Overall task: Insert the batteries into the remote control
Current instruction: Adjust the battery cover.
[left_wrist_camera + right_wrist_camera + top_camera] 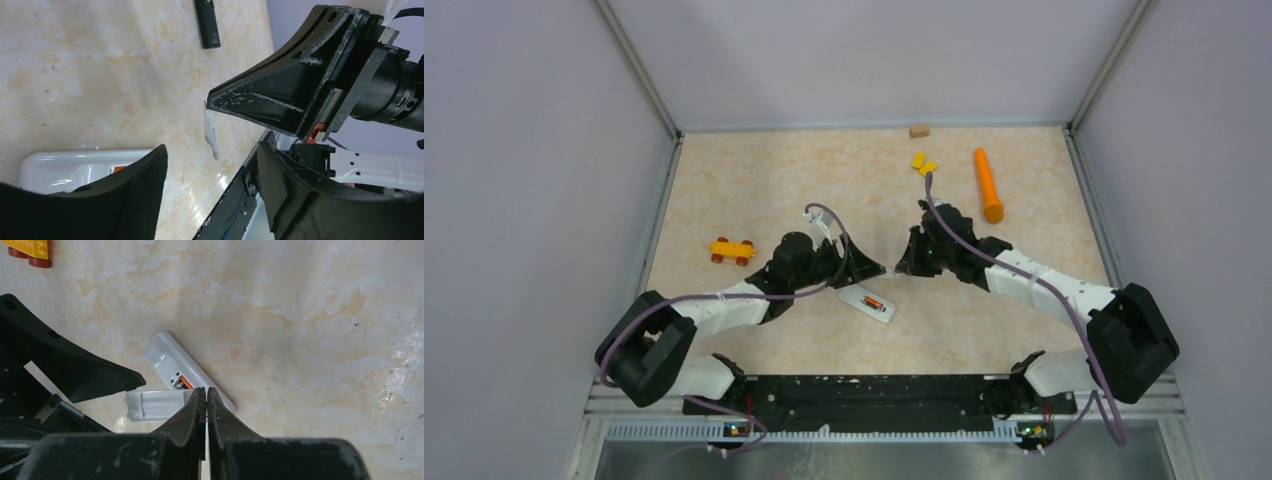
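Note:
The white remote control (869, 303) lies face down on the table between the arms, its battery bay uncovered, with an orange-red battery (184, 382) sitting in it. My right gripper (206, 390) hovers well above the table, beyond the remote, shut on the edge of the thin white battery cover (157, 404), which sticks out to the left. My left gripper (212, 192) is open with nothing between its fingers. It sits beside the remote (75, 167), close to the right gripper (906, 266). From the left wrist, the cover (211, 131) hangs edge-on from the right gripper's tip.
A long orange cylinder (988, 185), two yellow blocks (924, 163) and a small wooden block (919, 130) lie at the back right. A yellow toy car (731, 250) stands left of the left arm. A slim black bar (207, 22) lies farther out on the table.

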You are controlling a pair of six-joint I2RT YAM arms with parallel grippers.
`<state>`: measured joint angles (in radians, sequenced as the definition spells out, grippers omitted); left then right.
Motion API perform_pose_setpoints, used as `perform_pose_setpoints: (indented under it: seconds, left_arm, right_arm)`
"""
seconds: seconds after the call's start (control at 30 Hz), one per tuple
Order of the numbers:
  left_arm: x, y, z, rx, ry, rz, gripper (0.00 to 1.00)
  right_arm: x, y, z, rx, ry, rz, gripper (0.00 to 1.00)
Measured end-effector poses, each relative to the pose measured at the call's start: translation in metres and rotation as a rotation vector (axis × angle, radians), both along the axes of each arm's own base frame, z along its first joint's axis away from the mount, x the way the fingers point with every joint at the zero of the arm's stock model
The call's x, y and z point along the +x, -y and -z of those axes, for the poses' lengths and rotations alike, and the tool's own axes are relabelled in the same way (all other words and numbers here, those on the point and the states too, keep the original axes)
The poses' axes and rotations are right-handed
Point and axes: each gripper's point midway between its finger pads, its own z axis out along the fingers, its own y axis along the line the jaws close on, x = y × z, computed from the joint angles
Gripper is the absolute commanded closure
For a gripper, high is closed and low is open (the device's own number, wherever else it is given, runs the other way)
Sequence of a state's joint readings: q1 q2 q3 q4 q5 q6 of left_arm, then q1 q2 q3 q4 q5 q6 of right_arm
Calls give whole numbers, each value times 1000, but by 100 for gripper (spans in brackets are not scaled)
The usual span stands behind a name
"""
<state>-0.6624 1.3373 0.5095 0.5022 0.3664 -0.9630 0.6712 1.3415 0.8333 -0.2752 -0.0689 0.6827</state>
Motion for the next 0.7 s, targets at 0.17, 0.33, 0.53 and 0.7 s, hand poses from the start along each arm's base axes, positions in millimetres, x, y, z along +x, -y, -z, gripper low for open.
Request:
perform_pose_setpoints:
  seconds: [0.17,0.33,0.53,0.7]
  left_arm:
    - [1,10,-1,-43,-36,24,59]
    - [1,18,1,-67,-66,44,91]
    - [-2,22,-3,-63,-27,85,100]
    - [-1,20,-11,-2,144,142,100]
  right_arm:
    - [-3,-3,-3,18,-5,-18,100]
    - [-4,-5,-8,36,1,-29,100]
    - [-5,-4,-16,45,12,-26,71]
    - [0,0,-34,88,10,11,42]
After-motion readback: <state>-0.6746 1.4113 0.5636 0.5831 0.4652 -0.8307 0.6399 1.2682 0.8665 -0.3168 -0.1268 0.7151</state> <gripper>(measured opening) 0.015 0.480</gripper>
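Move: The battery cover is in the air, its near end already pinched in the right fingertips, its middle some 2 cm to that hand's left. From the open left hand that middle lies about 3 cm to the right and 1 cm ahead, at nearly the same height. The white remote, bay open, lies about 9 cm below the left hand, 2 cm left and 4 cm back. The black remote is on the table about 17 cm right of the right hand and 12 cm ahead. The battery cover changes hands: the left hand edges about 2 cm to the right towards its free end and shuts from wide open to pinch it, tilting slightly upward at the end. The right hand keeps its pinch while creeping up, then opens halfway and lifts off the cover, some 3.5 cm up in all. ##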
